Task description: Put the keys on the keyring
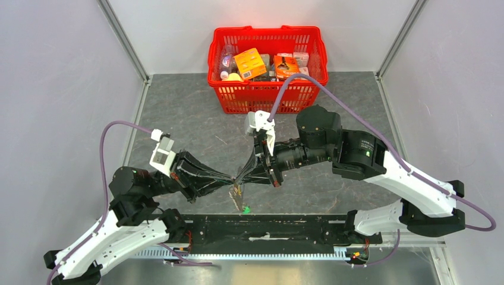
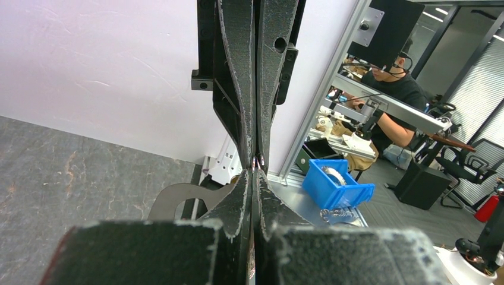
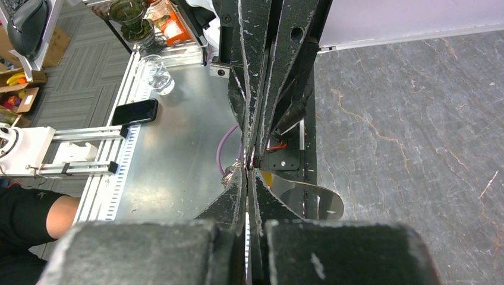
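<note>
In the top view both arms meet tip to tip above the table's near middle. My left gripper (image 1: 233, 178) (image 2: 257, 165) is shut, with a thin sliver of metal pinched at its tips. My right gripper (image 1: 242, 176) (image 3: 248, 167) is shut against it from the other side. The coiled stretch of the keyring (image 3: 229, 173) sits right at its tips. The keyring (image 1: 238, 191) dangles below the two grippers. A yellow key head (image 3: 267, 178) shows just beside the tips. A green key head (image 1: 245, 209) lies lowest; I cannot tell if it hangs or rests on the table.
A red basket (image 1: 267, 100) full of packets stands at the back middle of the table. The black base rail (image 1: 267, 228) runs along the near edge right below the keys. Grey walls close in on both sides.
</note>
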Robot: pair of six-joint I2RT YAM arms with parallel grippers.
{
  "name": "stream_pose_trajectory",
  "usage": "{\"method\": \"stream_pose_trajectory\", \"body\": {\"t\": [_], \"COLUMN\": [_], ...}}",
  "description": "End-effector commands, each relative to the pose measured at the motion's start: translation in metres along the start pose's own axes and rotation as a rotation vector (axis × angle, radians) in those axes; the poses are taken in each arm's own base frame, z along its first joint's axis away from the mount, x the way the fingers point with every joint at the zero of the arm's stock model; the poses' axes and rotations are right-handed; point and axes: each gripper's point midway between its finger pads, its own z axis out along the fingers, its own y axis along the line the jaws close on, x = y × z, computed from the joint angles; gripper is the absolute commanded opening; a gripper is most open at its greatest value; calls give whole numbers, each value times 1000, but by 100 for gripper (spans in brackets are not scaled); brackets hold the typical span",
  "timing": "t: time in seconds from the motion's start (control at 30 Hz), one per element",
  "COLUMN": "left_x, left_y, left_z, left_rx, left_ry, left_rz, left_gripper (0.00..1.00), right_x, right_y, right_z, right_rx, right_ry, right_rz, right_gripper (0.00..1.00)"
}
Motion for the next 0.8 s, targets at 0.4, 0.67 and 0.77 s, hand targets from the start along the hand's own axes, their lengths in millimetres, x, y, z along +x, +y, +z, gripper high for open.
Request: {"method": "stream_pose_trajectory", "body": {"t": [0.4,0.67,0.77], "left_x": [-3,7,9], "left_y": [-14,-16,-17], "left_z": [-9,-18,-16], "left_rx": [6,-24,-12], "left_ry": [61,174,198], "left_rz": [10,20,12], "left_gripper": [31,34,35], "right_x": [-12,5,10], "right_y": [3,9,14], "right_z": [-18,-19,-17], "right_rx": [37,3,-29], "right_ry": [-46,48,69], "right_rz": [-20,17,35], "right_gripper": [0,0,0]}}
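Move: The keyring is pinched in both hands' closed fingertips, which meet head-on, its middle some 1 cm below each hand point. The yellow key sits against the tips, about 1 cm ahead and 1 cm lower. The bunch of keys hangs about 4 cm straight beneath, and the steel plate juts out roughly 3 cm ahead and 3 cm below. The keyring is handed over: the left fingers open to about a third and let go of it, then the left hand draws off backward and to the left, some 2 cm in all, its fingertips dipping slightly. The right hand keeps its closed pinch on the keyring and takes it down about 2 cm and 1.5 cm to the right, away from the left hand. ##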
